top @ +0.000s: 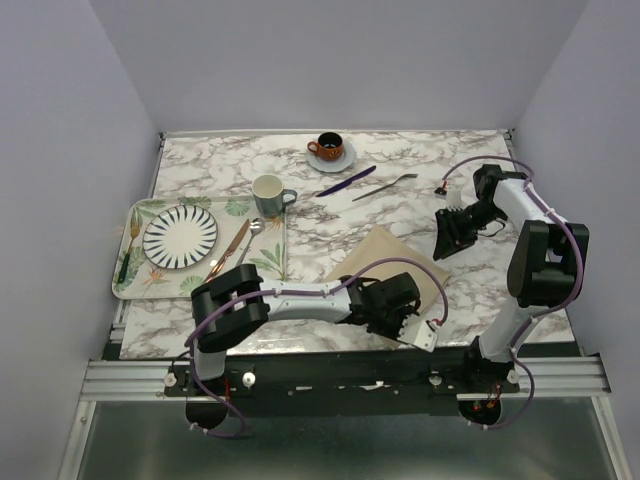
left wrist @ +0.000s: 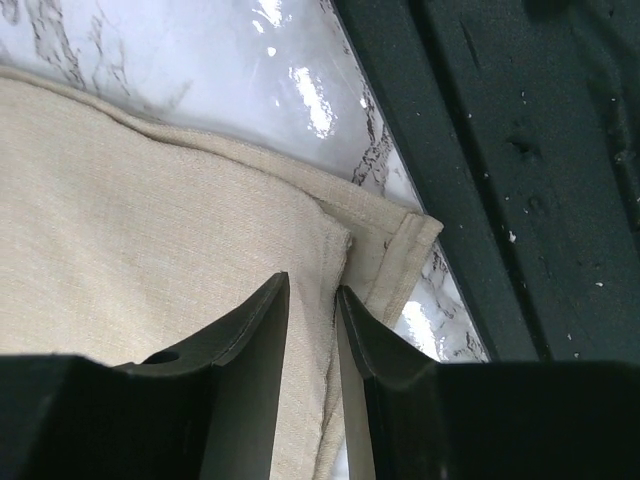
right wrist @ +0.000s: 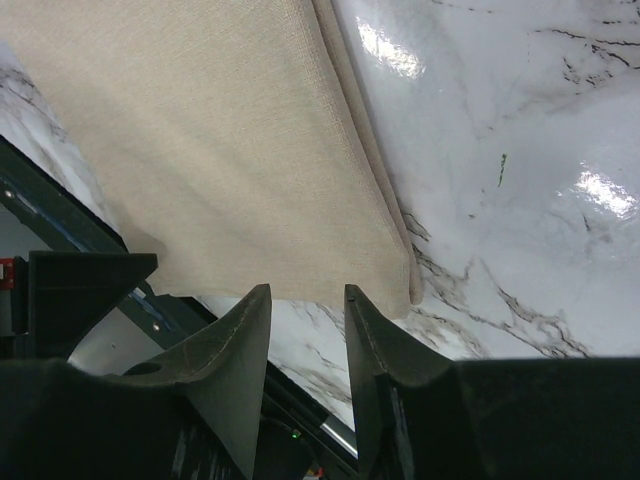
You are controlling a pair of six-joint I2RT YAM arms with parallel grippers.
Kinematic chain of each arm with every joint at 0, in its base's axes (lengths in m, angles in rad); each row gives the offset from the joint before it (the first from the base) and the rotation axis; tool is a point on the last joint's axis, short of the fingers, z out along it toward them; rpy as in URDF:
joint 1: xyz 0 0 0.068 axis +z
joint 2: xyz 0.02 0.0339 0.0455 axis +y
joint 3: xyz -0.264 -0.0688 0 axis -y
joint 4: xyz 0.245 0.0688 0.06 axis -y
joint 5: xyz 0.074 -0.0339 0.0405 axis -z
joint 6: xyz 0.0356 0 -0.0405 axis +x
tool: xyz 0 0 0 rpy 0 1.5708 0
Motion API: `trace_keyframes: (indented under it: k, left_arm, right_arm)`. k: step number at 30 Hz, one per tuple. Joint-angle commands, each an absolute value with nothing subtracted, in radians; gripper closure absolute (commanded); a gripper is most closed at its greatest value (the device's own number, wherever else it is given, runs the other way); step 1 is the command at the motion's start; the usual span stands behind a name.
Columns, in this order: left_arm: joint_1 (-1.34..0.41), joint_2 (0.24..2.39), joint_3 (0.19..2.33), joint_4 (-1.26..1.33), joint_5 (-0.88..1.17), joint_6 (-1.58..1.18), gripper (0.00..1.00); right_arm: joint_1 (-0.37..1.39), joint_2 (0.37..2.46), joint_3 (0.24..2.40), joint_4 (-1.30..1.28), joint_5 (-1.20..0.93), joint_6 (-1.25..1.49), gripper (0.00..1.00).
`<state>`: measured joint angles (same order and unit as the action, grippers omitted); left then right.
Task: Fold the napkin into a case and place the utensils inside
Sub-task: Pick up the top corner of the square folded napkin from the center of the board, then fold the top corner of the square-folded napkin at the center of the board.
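Observation:
The beige napkin [top: 383, 254] lies folded on the marble table, near the front edge. My left gripper [top: 405, 318] reaches across to the napkin's near corner. In the left wrist view its fingers [left wrist: 262, 330] stand partly open, pressed down on the napkin [left wrist: 150, 230] either side of the top layer's edge. My right gripper [top: 446, 243] hovers at the napkin's right corner. It is open and empty [right wrist: 308, 290], with the napkin [right wrist: 220, 130] just beyond its tips. The purple knife [top: 345, 181] and silver fork [top: 385, 186] lie apart at the back.
A leaf-printed tray [top: 270, 262] at the left holds a striped plate [top: 180, 236], a copper knife [top: 230, 250] and a small spoon [top: 254, 230]. A green mug [top: 270, 193] stands on its back right corner. A cup on a saucer [top: 329, 148] sits at the back. The table's front rail [left wrist: 520, 170] is close by.

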<state>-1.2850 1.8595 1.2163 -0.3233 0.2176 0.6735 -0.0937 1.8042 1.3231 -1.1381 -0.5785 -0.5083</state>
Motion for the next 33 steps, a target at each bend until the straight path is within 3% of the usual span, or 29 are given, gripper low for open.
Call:
trace_keyframes:
  k: [1,3,6,7,9,18,24,33]
  left_arm:
    - [-1.278,1.848,1.249,-0.338,0.232,0.684,0.64]
    - [-1.272,1.850,1.252,-0.333,0.229,0.684,0.67]
    - [-1.252,1.859,1.265,-0.339,0.238,0.678,0.83]
    - [-1.247,1.862,1.273,-0.344,0.244,0.664,0.93]
    - [-1.221,1.870,1.302,-0.359,0.264,0.646,1.00]
    - [-0.962,1.991,1.576,-0.509,0.442,0.523,1.00]
    - [-0.848,2.124,1.739,-0.543,0.456,0.517,1.00]
    - [-0.764,2.250,1.890,-0.577,0.495,0.502,1.00]
  right_arm:
    - [-0.100,1.810,1.313,-1.158,-0.612,-0.525,0.56]
    - [-0.100,1.810,1.315,-1.158,-0.611,-0.526,0.56]
    - [-0.100,1.815,1.318,-1.158,-0.611,-0.525,0.56]
    - [-0.100,1.815,1.319,-1.160,-0.612,-0.525,0.56]
    - [-0.100,1.816,1.325,-1.161,-0.612,-0.523,0.56]
    - [-0.159,1.856,1.448,-1.172,-0.638,-0.531,0.54]
    - [-0.172,1.885,1.473,-1.169,-0.689,-0.531,0.49]
    - [-0.172,1.878,1.404,-1.120,-0.747,-0.523,0.17]
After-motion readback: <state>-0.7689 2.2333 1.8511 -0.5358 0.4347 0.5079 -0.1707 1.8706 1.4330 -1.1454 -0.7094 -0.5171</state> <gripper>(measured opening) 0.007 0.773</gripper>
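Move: At the left fingertips, barely a centimetre below and straddled by the open fingers, sits the top layer of the napkin's near corner. From that hand the napkin's far corner is about 27 cm ahead and 3 cm left; its right corner is some 15 cm ahead and 13 cm right, its left corner about 13 cm ahead and 14 cm left. From the right hand, the near corner lies roughly 17 cm back, 11 cm left and 5 cm below. Closing on the upper layer of the near corner, the left fingers pinch it, then carry it forward about 24 cm over the napkin to the far corner. The hand arcs up some 6 cm, sinks again near the end and turns roughly 30 degrees counter-clockwise, still gripping. Near the right corner, the empty right hand edges about 3 cm forward and opens wider. ##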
